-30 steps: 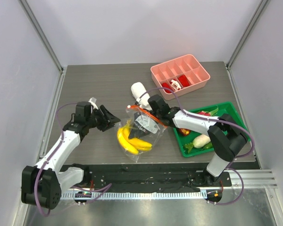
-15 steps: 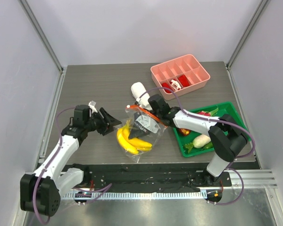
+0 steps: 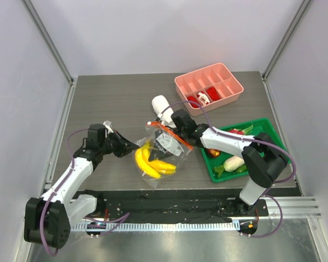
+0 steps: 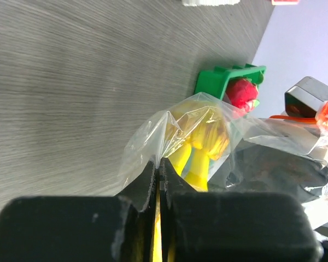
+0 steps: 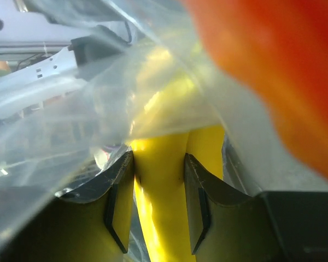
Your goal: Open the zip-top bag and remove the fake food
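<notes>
The clear zip-top bag (image 3: pixel 163 155) lies at the table's middle, its orange-red zip strip (image 3: pixel 168 131) at the far end. Yellow bananas (image 3: pixel 148 161) are inside it. My left gripper (image 3: pixel 131 148) is shut on the bag's left edge; the left wrist view shows its jaws (image 4: pixel 158 162) pinching the plastic (image 4: pixel 153 134) with the bananas (image 4: pixel 199 147) behind. My right gripper (image 3: pixel 164 145) reaches into the bag's mouth. In the right wrist view its fingers (image 5: pixel 158 159) are shut on one banana (image 5: pixel 159 180), with plastic (image 5: pixel 71 125) draped around.
A green tray (image 3: pixel 269 131) at the right holds a dragon fruit (image 3: pixel 236 131), a dark red fruit (image 3: pixel 213 152) and a white vegetable (image 3: pixel 233 162). A pink divided tray (image 3: pixel 232 79) stands at the back right. A rolled white towel (image 3: pixel 161 105) lies behind the bag.
My left gripper has moved slightly nearer and rightward at the bag's left edge. The bag and bananas shifted a little. My right gripper stays in the bag.
</notes>
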Robot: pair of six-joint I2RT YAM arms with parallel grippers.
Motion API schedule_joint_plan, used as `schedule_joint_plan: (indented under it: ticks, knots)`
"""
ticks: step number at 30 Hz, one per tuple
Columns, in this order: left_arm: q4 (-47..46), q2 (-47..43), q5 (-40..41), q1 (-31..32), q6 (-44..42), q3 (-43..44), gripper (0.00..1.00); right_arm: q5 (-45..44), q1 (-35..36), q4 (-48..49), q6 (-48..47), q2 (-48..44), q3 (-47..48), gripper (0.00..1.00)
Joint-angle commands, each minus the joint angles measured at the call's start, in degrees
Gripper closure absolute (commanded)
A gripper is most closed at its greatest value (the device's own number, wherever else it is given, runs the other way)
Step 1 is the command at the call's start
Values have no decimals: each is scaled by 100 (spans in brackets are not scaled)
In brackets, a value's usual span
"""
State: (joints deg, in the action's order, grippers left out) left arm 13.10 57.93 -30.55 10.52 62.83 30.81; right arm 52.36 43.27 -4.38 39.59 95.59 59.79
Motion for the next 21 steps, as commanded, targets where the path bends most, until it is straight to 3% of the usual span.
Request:
schedule_joint_plan:
  ticks: [1, 5, 9, 16, 21]
  knots:
    - [551, -413, 618, -15, -200, 109, 100, -506, -29, -62, -250, -497, 147, 99]
    - [1562, -1167, 2170, -15, -297, 338, 100, -1262, -29, -501, -522, -786, -72, 99]
    - [2354, -1573, 2895, -15, -201, 400, 100, -2097, -29, -546, -655, -1226, -327, 99]
    - [2566, -1416, 2554, -15, -42, 242, 100, -3030, -38, 137, -427, -1579, -626, 99]
    - [2785, -1592, 2808, -15, -130, 303, 100, -3951, -64, 25, -444, -1657, -530, 99]
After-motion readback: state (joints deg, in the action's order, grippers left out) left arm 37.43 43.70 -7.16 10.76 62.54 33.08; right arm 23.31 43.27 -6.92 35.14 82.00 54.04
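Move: The right hand, inside the bag, already grips the bananas, whose middle lies about 2 cm back and 2 cm left of it and slightly below. The bag's orange-edged mouth is some 8 cm ahead and 6 cm right, the green tray about 37 cm right, 4 cm ahead and 10 cm lower. For the left hand, shut on the bag's closed end, the bananas lie about 6 cm back and 6 cm right, 3 cm lower. Forward and to the right, about 6 cm in all, the right hand pulls the gripped bananas towards the bag's mouth, its wrist turning clockwise with a roll, some 30 degrees together. The left hand draws the other way, about 7 cm left and a little back, dipping at the end and twisting counter-clockwise, still pinching the film at the bag's closed end. ##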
